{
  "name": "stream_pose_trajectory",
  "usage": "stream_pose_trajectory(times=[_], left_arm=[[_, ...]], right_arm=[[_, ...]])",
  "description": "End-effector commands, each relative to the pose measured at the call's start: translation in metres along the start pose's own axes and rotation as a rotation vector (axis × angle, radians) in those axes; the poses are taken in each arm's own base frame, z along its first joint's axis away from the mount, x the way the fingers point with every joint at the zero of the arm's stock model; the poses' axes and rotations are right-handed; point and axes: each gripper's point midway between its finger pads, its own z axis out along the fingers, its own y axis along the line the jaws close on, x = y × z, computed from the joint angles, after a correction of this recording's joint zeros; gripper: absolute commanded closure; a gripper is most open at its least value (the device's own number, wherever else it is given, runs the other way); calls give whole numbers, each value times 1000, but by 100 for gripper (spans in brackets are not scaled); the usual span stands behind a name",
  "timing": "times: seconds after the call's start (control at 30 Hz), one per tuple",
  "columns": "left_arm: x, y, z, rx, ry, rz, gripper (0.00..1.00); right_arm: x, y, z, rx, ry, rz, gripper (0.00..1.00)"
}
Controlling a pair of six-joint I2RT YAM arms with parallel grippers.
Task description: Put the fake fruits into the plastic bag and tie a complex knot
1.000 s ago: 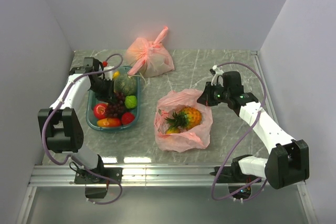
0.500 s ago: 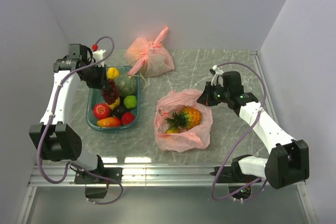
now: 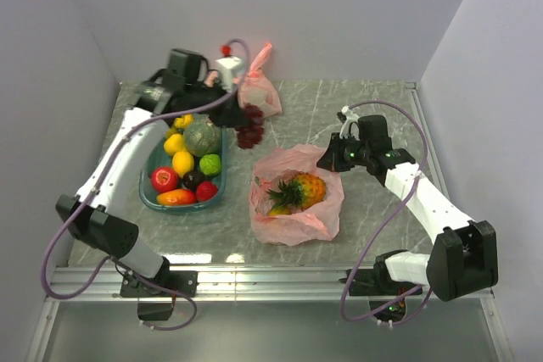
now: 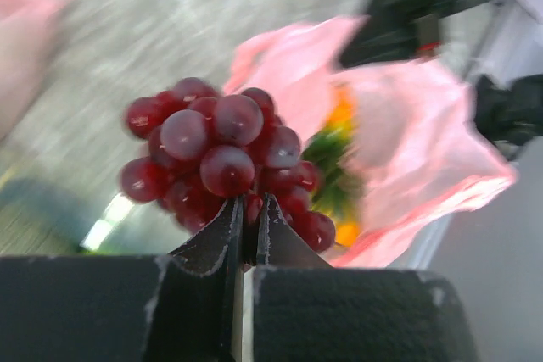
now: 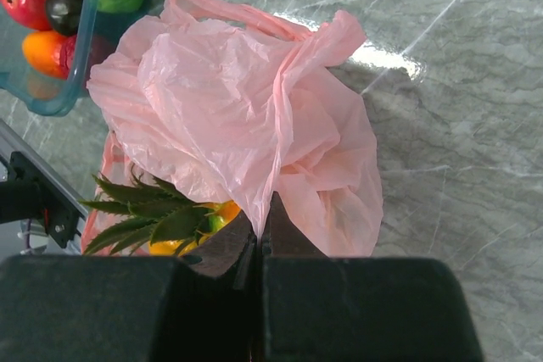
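A bunch of dark red-purple grapes [image 4: 212, 154] hangs in the air from my left gripper [image 4: 250, 209], which is shut on its stem. From above, the grapes [image 3: 250, 131] and left gripper [image 3: 241, 113] are between the teal tray and the plastic bag [image 3: 297, 209]. The salmon-pink bag lies open with a pineapple [image 3: 299, 191] inside. My right gripper [image 3: 327, 161] is shut on the bag's upper right edge and holds the plastic bag [image 5: 246, 99] up over the pineapple [image 5: 153, 214]. No knot shows on this bag.
A teal tray [image 3: 146, 177] on the left holds a red apple [image 3: 163, 179], lemons [image 3: 181, 161], a lime [image 3: 210, 164], a mango [image 3: 176, 198] and other fruit. A paler tied pink bag [image 3: 261, 95] sits at the back, partly behind my left wrist.
My left arm has lifted the grapes out of the tray and swung them up and right, toward the open bag. My right gripper has kept its hold on the bag's edge.
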Motion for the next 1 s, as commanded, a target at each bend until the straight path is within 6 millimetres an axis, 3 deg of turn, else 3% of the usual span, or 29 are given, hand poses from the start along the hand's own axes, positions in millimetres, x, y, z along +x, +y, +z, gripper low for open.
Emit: stream_pose_trajectory(times=[0.0, 0.03, 0.17, 0.27, 0.47, 0.6, 0.8, 0.83, 0.93, 0.97], left_arm=[[-26, -51, 42, 177, -87, 77, 100], [-26, -58, 56, 201, -102, 106, 100], [7, -122, 104, 376, -21, 188, 100], [44, -154, 116, 475, 59, 219, 100], [118, -165, 115, 551, 230, 200, 100], [177, -176, 111, 655, 447, 176, 100], [192, -173, 114, 702, 572, 218, 99], [183, -175, 116, 704, 561, 246, 98], [167, -172, 130, 636, 522, 273, 77], [158, -173, 132, 628, 489, 291, 58]], right_arm=[[-15, 9, 0, -28, -36, -16, 100], [-16, 9, 0, -26, -37, -15, 100], [-21, 7, 0, -10, -44, -10, 100], [-25, 6, -2, 1, -51, -11, 100], [-30, 5, -6, 13, -72, -11, 100], [-28, 4, -5, 10, -68, -5, 100], [-28, 7, -7, -6, -68, -8, 100], [-27, 8, -7, -10, -67, -9, 100], [-23, 9, -6, -22, -58, -9, 100], [-23, 9, -7, -22, -59, -11, 100]])
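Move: The grape bunch is already pinched in the left fingers. The open bag it is taken to lies about 16 cm back and 15 cm to the right of that hand, its middle some 25 cm lower, with the pineapple inside it. The fruit tub stands about 15 cm to the left and 7 cm back of the left hand, and the tied bag some 12 cm ahead. From the right hand, the open bag's middle is roughly 10 cm back, 8 cm left and 9 cm down. The grapes are carried down into the open bag: the left hand sweeps right by about 15 cm while starting back and down, then keeps drawing back and sinking, some 18 cm each in all, the wrist turning roughly 45 degrees clockwise. Over the pineapple its fingers start to open around the bunch. The right hand stays put, still pinching the bag's rim. ##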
